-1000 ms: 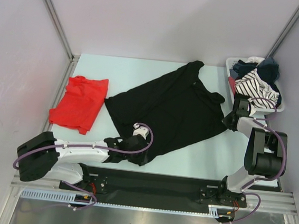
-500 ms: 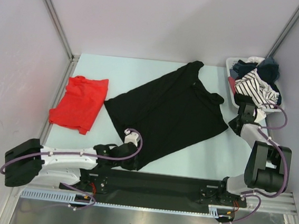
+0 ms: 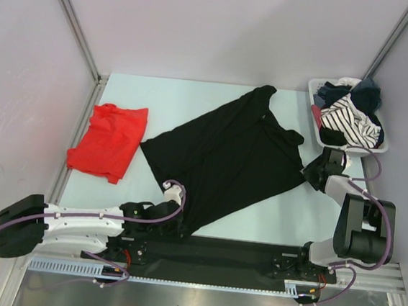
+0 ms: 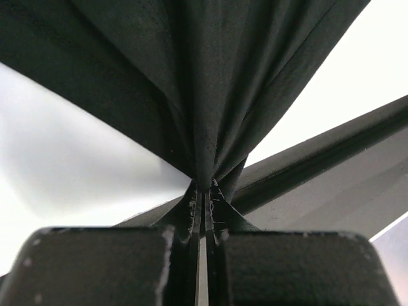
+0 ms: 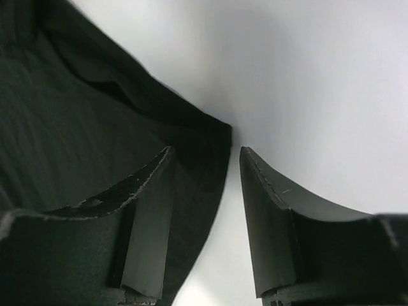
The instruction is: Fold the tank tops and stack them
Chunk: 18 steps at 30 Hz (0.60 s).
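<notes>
The black tank top [image 3: 233, 152] lies spread flat across the middle of the table. Its near corner is pinched in my left gripper [image 3: 177, 221], which is low by the table's front edge. In the left wrist view the jaws [image 4: 204, 189] are shut on a bunched fold of the black tank top [image 4: 210, 83]. My right gripper [image 3: 312, 172] stands open at the garment's right corner. In the right wrist view that corner of the black tank top [image 5: 76, 108] lies between the parted fingers [image 5: 206, 152]. The red tank top [image 3: 108, 141] lies folded at the left.
A white basket [image 3: 384, 148] heaped with striped and dark clothes stands at the back right, just behind my right gripper. Grey walls close in the table on the left, back and right. The black arm rail [image 3: 209, 251] runs along the near edge.
My left gripper has shut on the black tank top's near corner and drawn back toward the front edge. My right gripper has opened and shifted left and nearer, onto the garment's right corner.
</notes>
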Available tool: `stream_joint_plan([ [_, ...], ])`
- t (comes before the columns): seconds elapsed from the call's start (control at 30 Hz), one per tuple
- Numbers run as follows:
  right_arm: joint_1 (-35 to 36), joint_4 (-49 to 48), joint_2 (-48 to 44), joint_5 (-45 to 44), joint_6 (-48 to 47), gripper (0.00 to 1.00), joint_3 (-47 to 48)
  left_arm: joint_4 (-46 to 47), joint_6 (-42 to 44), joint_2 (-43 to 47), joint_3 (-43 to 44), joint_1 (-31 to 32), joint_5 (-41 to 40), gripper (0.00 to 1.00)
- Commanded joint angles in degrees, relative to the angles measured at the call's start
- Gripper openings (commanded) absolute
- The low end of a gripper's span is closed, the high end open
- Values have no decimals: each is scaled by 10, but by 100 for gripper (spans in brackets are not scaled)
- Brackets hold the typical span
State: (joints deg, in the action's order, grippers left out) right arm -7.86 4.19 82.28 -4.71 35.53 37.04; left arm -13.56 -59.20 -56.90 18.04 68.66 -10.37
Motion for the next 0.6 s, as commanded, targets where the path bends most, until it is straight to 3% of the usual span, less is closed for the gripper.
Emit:
stream_joint_plan([
  [0.0, 10, -32, 34, 30, -7, 49, 29, -26, -12, 0, -16, 5, -3, 0],
  [0.1, 19, -29, 65, 20, -5, 43, 47, -26, -13, 0, -16, 5, -7, 0],
  [0.13, 20, -23, 69, 2, -4, 35, 51, -27, -13, 0, -16, 4, -9, 0],
  [0.17, 21, -16, 75, -4, 2, 19, 55, -28, -12, 0, -17, 5, -10, 0],
  [0.23, 16, -11, 74, -9, 7, 18, 55, -28, -8, 3, -20, 2, -9, 0],
  [0.33, 17, 14, 43, -48, 13, 2, 45, -20, 2, 17, -33, -21, 7, 0],
  [0.57, 16, 138, -86, -115, 100, 0, -24, -5, 76, 63, -47, -132, 63, 0],
])
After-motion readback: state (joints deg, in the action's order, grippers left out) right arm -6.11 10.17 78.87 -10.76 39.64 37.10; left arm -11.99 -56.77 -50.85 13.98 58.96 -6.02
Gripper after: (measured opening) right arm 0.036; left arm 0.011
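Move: The right lower corner of the black tank top lies about 2 cm ahead of the open right fingers, 1 cm to their left and 1 cm down. From the right hand the laundry basket is some 24 cm ahead and 12 cm right, and the shirt's strap fold about 13 cm ahead and 6 cm left. The left hand already pinches the near corner; from it the right corner lies roughly 22 cm ahead and 35 cm right. The black tank top's right corner is pinched by the right hand, which reaches about 2 cm forward and slightly left and down over it, shuts its fingers, then draws back some 4 cm with a slight lift. The near corner stays in the left fingers, which, after holding still, carry it about 3 cm forward and to the left. ##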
